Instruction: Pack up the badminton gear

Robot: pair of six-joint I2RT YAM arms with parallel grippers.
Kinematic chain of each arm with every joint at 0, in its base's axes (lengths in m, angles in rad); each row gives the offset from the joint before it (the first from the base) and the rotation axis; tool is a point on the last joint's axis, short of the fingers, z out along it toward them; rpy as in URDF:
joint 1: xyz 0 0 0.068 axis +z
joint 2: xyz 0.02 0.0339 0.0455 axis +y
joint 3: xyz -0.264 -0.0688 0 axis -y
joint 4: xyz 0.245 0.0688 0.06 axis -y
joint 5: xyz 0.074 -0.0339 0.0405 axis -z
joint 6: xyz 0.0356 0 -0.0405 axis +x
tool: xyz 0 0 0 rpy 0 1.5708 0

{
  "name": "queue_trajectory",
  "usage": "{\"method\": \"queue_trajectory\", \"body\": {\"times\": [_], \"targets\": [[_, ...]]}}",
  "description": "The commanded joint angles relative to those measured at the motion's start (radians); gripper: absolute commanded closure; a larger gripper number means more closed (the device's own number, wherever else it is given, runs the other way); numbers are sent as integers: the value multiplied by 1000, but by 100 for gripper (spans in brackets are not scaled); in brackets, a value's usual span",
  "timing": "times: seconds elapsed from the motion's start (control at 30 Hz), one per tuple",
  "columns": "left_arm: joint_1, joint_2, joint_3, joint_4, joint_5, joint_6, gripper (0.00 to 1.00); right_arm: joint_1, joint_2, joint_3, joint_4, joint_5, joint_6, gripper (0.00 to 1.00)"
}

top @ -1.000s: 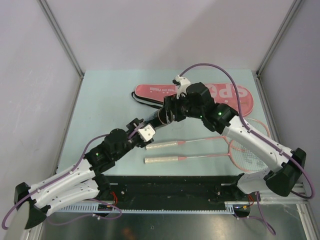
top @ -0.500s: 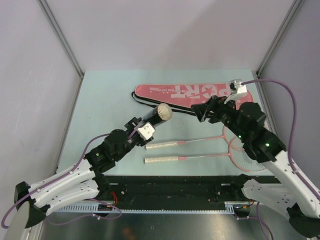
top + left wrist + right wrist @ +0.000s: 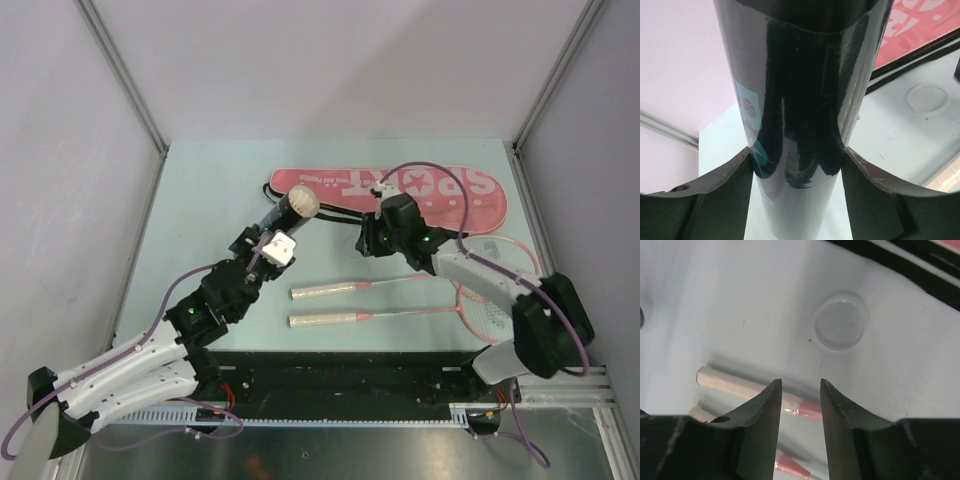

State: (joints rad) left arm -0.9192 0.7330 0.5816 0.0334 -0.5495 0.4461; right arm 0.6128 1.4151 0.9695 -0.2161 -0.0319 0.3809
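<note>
The black lettered tube (image 3: 285, 218) is held up at a slant off the table, its pale end (image 3: 301, 205) pointing toward the bag. My left gripper (image 3: 268, 243) is shut on it, and in the left wrist view the tube (image 3: 805, 100) fills the gap between both fingers. The long pink SPORT racket bag (image 3: 440, 190) lies flat at the back. Two pink rackets lie in front of it, white handles (image 3: 322, 291) to the left and heads (image 3: 495, 300) to the right. My right gripper (image 3: 801, 385) hovers low over the table with narrowed, open jaws holding nothing, just short of a clear round lid (image 3: 840, 324).
The bag's black strap (image 3: 290, 203) curls at its left end, near the tube. The clear lid (image 3: 926, 97) lies on the table between bag and racket handles (image 3: 730, 382). Grey walls close in left, right and back.
My right arm left the tube's end, swung out right, then came back down over the table by the lid, jaws narrowing. My left arm shifted the tube slightly left and back.
</note>
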Motion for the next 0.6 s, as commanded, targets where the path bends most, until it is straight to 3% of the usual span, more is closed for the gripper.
{"method": "queue_trajectory", "body": {"times": [0.0,0.2,0.57], "targets": [[-4,-32,41,94,-43,20,88,36,123,43,138,-60,-69,59],[-4,-32,38,99,-26,22,88,82,313,172,83,29,-163,57],[-4,-29,37,99,0,13,87,119,498,290,44,184,-238,59]]}}
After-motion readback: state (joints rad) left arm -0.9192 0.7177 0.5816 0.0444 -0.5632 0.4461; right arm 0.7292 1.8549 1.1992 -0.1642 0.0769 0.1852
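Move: My right hand is open and goes for the clear round lid lying flat on the table, roughly 8 cm ahead, 3 cm to the left and 13 cm below. The nearer edge of things is the upper racket's handle, some 4 cm back and 12 cm left, also on the table; the pink bag's middle is around 22 cm ahead and 5 cm right. From my left hand the lid is about 13 cm ahead, 25 cm right and 24 cm below. I sink my right hand about 8 cm towards the clear lid, carrying it some 6 cm left as well, quickly at first; then the sideways travel fades and I ease forward. The hand's left side dips by roughly 15 degrees and the wrist turns about 10 degrees counter-clockwise, with the fingers held part-open. My left hand keeps its grip on the tube. ##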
